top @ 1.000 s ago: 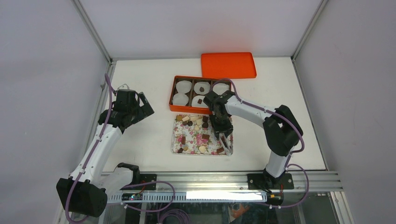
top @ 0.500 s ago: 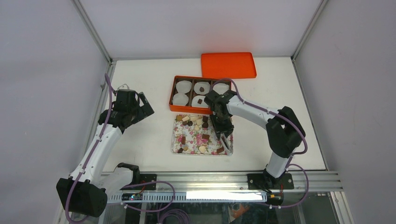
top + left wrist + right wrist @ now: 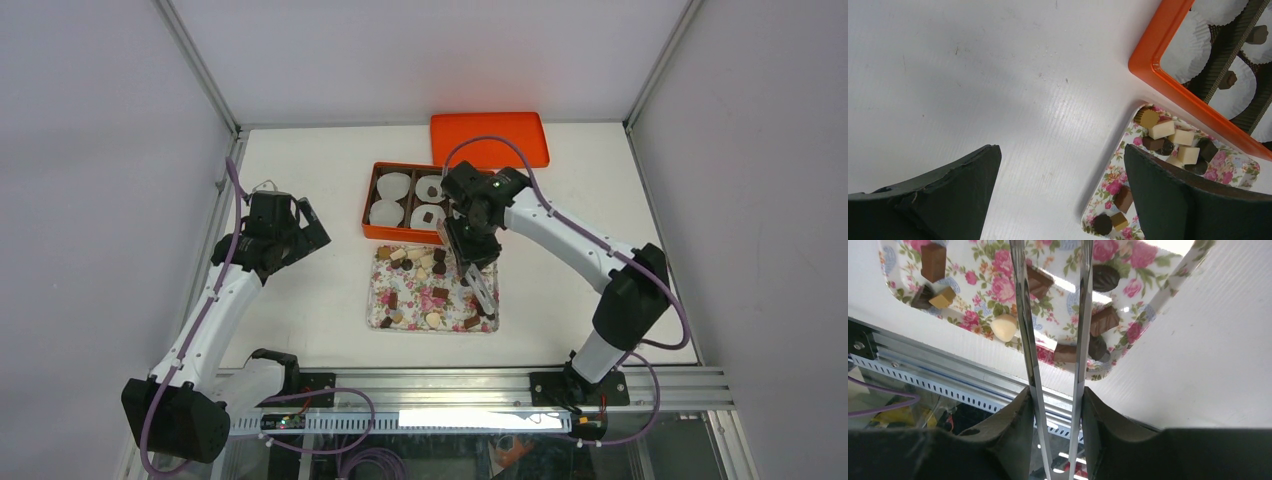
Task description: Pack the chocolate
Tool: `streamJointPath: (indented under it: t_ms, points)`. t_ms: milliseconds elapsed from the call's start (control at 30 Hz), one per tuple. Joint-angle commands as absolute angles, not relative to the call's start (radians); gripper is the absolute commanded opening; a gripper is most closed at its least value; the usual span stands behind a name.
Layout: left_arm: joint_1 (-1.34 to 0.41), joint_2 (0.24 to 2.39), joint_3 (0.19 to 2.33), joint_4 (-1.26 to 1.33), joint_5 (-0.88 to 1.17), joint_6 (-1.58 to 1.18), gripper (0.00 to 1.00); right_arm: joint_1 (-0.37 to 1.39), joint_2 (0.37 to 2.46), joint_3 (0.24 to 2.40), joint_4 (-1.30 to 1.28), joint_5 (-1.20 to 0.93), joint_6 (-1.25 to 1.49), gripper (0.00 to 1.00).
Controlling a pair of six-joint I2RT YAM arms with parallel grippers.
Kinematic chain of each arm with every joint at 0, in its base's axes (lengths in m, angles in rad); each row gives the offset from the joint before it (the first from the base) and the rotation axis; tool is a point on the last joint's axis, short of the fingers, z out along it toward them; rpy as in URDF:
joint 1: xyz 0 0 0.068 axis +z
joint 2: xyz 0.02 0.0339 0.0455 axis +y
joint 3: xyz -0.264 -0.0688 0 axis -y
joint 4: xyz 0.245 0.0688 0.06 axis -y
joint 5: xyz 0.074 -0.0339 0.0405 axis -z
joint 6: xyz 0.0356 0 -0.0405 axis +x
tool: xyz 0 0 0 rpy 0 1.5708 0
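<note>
The chocolate (image 3: 430, 285) lies as several small dark, tan and cream pieces on a flower-print tray (image 3: 378, 305). My right gripper (image 3: 470, 258) hovers over the tray's right side, shut on metal tongs (image 3: 484, 290). In the right wrist view the two tong blades (image 3: 1023, 315) run up from my right gripper (image 3: 1055, 390) over the tray (image 3: 998, 290) and leave the frame, so their tips are hidden. Two dark pieces (image 3: 428, 216) sit in paper cups in the orange box (image 3: 400, 234). My left gripper (image 3: 312, 228) (image 3: 1060, 150) stands open over bare table left of the tray (image 3: 1108, 190).
An orange lid (image 3: 490, 140) lies behind the box. White pleated paper cups (image 3: 386, 211) fill the box's compartments. The table's near edge with its metal rail (image 3: 948, 385) runs just past the tray.
The right arm has pulled back and risen toward the box, carrying the tongs away from the tray's front right corner. Its jaws closed slightly on the tongs. The left arm has not moved.
</note>
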State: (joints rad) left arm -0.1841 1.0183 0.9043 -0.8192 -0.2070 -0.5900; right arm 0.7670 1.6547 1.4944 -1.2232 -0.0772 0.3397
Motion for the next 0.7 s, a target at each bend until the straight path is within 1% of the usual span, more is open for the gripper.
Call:
streamJointPath:
  t_ms: [0,100,200,300,400,600,633,667]
  points:
    - [-0.19,0.999,0.906,-0.792,-0.206,-0.612,0.99,0.686,1.652,1.599,-1.25,-0.034,0.272,0.0]
    - [-0.19,0.998,0.905,-0.788,-0.207,-0.611,0.99,0.598,1.711,1.667,-1.221,-0.054,0.228,0.0]
    - [-0.19,1.009,0.909,-0.787,-0.21,-0.606,0.99,0.531,1.822,1.785,-1.238,-0.062,0.199,0.0]
    - [-0.189,1.006,0.907,-0.787,-0.209,-0.606,0.99,0.488,1.94,1.907,-1.264,-0.061,0.176,0.0]
    - [-0.189,0.992,0.904,-0.787,-0.211,-0.606,0.99,0.458,2.022,1.971,-1.262,-0.055,0.185,0.01]
    - [-0.189,0.993,0.904,-0.798,-0.213,-0.623,0.99,0.443,2.073,1.978,-1.212,-0.051,0.229,0.09]
    - [-0.19,0.995,0.904,-0.798,-0.21,-0.623,0.99,0.442,2.079,1.976,-1.214,-0.051,0.229,0.12]
    - [-0.189,0.993,0.904,-0.799,-0.212,-0.622,0.99,0.442,2.082,1.967,-1.216,-0.047,0.232,0.17]
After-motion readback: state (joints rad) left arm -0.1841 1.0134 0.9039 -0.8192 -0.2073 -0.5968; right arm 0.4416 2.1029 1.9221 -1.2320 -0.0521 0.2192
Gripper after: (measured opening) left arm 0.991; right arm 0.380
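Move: The right hand holds tongs high over the tray. The empty far-right paper cup lies about 27 cm ahead, 2 cm right and 13 cm below; the empty near-right cup some 21 cm ahead, 1 cm right; the filled far-middle cup about 27 cm ahead, 8 cm left; the tray's middle 3 cm ahead, 8 cm left. From the idle left hand, the far-right cup is roughly 22 cm ahead, 37 cm right. Right hand, still gripping the tongs, sweeps 16 cm forward towards the far-right cup, rising slightly, then sinking 6 cm. ##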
